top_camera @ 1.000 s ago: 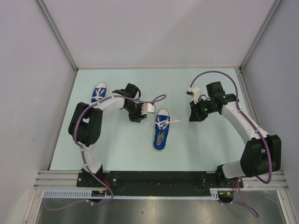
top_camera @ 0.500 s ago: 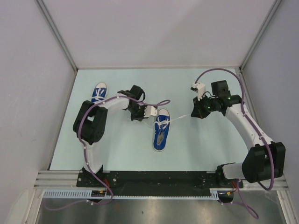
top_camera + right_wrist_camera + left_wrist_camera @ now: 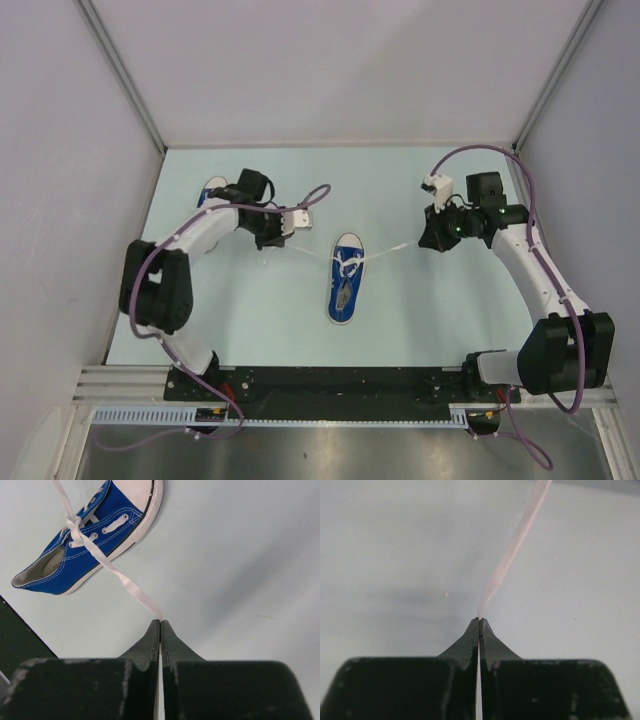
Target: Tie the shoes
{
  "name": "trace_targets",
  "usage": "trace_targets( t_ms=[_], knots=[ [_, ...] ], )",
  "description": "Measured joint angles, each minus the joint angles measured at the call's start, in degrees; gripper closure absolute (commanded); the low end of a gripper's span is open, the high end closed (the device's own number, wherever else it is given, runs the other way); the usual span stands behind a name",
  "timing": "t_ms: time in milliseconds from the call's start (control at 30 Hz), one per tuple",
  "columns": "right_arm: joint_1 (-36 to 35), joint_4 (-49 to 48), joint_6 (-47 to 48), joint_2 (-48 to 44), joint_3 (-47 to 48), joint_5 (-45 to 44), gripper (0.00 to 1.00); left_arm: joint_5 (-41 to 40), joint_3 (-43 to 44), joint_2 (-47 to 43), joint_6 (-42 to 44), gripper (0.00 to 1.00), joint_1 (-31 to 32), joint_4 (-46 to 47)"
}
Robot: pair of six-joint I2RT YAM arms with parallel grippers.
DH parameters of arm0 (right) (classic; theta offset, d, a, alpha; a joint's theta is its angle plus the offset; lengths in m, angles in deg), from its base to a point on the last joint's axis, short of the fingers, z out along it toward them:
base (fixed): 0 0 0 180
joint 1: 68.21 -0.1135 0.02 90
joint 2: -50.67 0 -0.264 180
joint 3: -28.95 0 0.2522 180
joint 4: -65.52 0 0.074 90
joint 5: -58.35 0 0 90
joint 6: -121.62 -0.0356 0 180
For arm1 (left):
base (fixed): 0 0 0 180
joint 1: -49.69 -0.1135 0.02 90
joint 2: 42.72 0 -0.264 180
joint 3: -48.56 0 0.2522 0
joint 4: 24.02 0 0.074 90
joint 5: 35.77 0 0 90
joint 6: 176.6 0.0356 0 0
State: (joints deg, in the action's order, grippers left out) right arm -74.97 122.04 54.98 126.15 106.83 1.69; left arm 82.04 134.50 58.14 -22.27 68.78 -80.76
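Observation:
One blue shoe [image 3: 343, 280] with a white toe cap lies mid-table, toe pointing away from the arms. Its two white laces run out sideways from a crossing over the tongue. My left gripper [image 3: 270, 243] is shut on the left lace [image 3: 512, 550], which runs taut from its tips [image 3: 479, 619]. To the right of the shoe [image 3: 100, 535], my right gripper [image 3: 422, 247] is shut on the right lace [image 3: 125, 582], pinched at its tips [image 3: 160, 621]. The second shoe [image 3: 213, 188] lies at the far left, mostly hidden behind my left arm.
The pale green table [image 3: 450, 310] is bounded by grey walls at the left, back and right, with a metal rail [image 3: 330, 380] along the near edge. Purple cables loop above both wrists.
My left gripper closed on the left lace and drew it leftward, away from the shoe. My right gripper shifted slightly right and back with its lace, so both laces now stretch out.

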Motion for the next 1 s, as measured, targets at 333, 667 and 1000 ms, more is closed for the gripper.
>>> trace_targets(
  t_ms=[333, 667, 1000],
  knots=[
    [0.7, 3.0, 3.3, -0.5, -1.6, 2.1, 1.0, 9.7, -2.8, -19.0, -2.6, 1.0, -3.3, -6.2],
    [7.5, 4.8, 7.5, -3.8, -7.6, 1.8, 1.0, 16.2, -6.2, -24.0, -10.2, 1.0, -3.1, -6.9],
    [13.1, 2.8, 10.9, 0.5, -11.3, 0.0, 1.0, 15.0, -9.0, -23.3, -16.5, 1.0, -6.5, -2.0]
  ],
)
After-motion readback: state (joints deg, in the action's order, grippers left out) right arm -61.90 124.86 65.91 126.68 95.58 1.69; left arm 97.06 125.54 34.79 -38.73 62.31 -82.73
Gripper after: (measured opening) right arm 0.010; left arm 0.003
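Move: Each closed gripper holds one lace end. The half-tied knot on the near shoe lies about 16 cm to the left hand's right, 5 cm back and roughly level with its fingertips; that shoe's middle is 7 cm back, 15 cm right, 3 cm below. The other shoe stands 10 cm ahead and 18 cm left. From the right hand, the knot is about 18 cm left, 1 cm back, 11 cm below, and the near shoe's middle is 3 cm back, 18 cm left. Up and back goes the left hand, climbing about 10 cm and drawing back 6, tilting some 20 degrees so its fingers point flatter towards the near shoe; the right hand sinks and swings right about 7 cm each, easing slightly back. Both keep their lace ends pinched and draw them away from the knot to opposite sides. ##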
